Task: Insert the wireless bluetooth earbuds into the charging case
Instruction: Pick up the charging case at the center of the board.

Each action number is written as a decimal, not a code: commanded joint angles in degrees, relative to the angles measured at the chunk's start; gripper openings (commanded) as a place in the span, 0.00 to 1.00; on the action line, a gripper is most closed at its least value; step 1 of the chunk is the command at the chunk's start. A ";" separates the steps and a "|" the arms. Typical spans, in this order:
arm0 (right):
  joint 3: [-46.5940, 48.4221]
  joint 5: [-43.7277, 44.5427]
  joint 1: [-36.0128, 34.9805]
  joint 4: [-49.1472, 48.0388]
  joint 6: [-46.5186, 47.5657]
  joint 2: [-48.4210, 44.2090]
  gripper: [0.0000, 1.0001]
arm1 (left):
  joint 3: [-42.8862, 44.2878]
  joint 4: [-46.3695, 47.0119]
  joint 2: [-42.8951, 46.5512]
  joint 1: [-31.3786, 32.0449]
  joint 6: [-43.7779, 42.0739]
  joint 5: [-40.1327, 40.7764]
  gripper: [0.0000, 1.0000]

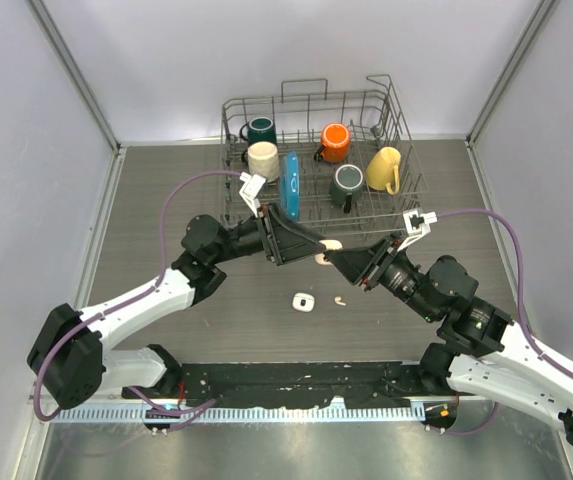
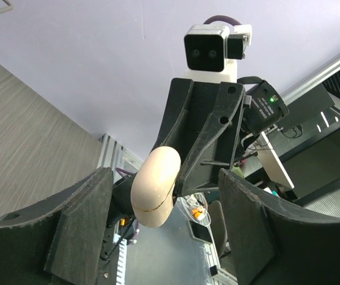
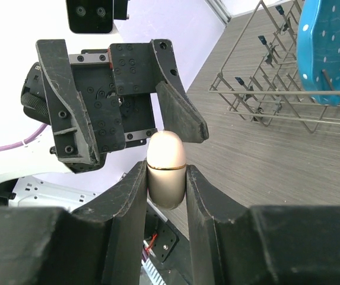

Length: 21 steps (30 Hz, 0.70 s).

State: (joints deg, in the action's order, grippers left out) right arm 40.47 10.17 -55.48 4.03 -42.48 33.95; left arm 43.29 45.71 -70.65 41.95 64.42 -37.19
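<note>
The charging case (image 3: pixel 166 169) is a cream capsule with a thin gold seam, its lid closed. My right gripper (image 3: pixel 165 173) is shut on its lower half and holds it above the table's middle (image 1: pixel 332 244). My left gripper (image 2: pixel 164 181) faces it, open, with its fingers on either side of the case's (image 2: pixel 155 187) rounded top and a gap on both sides. A small cream earbud and a white rounded-square thing with a dark centre lie on the table in front of the grippers. From above, the fingertips hide part of the case.
A wire dish rack (image 1: pixel 406 180) stands at the back of the table. It holds several mugs, among them an orange one (image 1: pixel 335 142) and a yellow one (image 1: pixel 384 168), and a blue plate (image 1: pixel 290 185). Grey walls close both sides.
</note>
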 commanded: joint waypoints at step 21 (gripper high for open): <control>-1.36 1.69 0.11 -5.88 -0.24 -2.49 0.01 | 2.50 5.09 -2.74 2.52 0.70 -4.12 0.44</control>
State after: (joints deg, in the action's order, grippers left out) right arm 39.18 11.40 -55.37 1.83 -42.44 32.23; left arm 43.97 47.83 -73.87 44.21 65.58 -41.17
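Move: The closed charging case, still pinched in the right hand, lies about 3 cm right of the left hand, 2 cm back and 1 cm lower. From the right hand its middle sits about 1 cm ahead and 1 cm left, level with the pads. On the board some 33 cm below the left hand, the other case lies roughly 4 cm ahead and 2 cm left, and a loose earbud 4 cm ahead and 6 cm right. The left hand eases back about 2 cm and 1.5 cm to its right, sinking some 1 cm, while its wide-open fingers close to a little under half open around the exposed end of the charging case, yawing slightly clockwise by about 5 degrees. The right hand keeps its grip on the case and holds it out almost still, drifting up and to its right by barely half a centimetre each; whether the left pads touch the case yet can't be made out. ##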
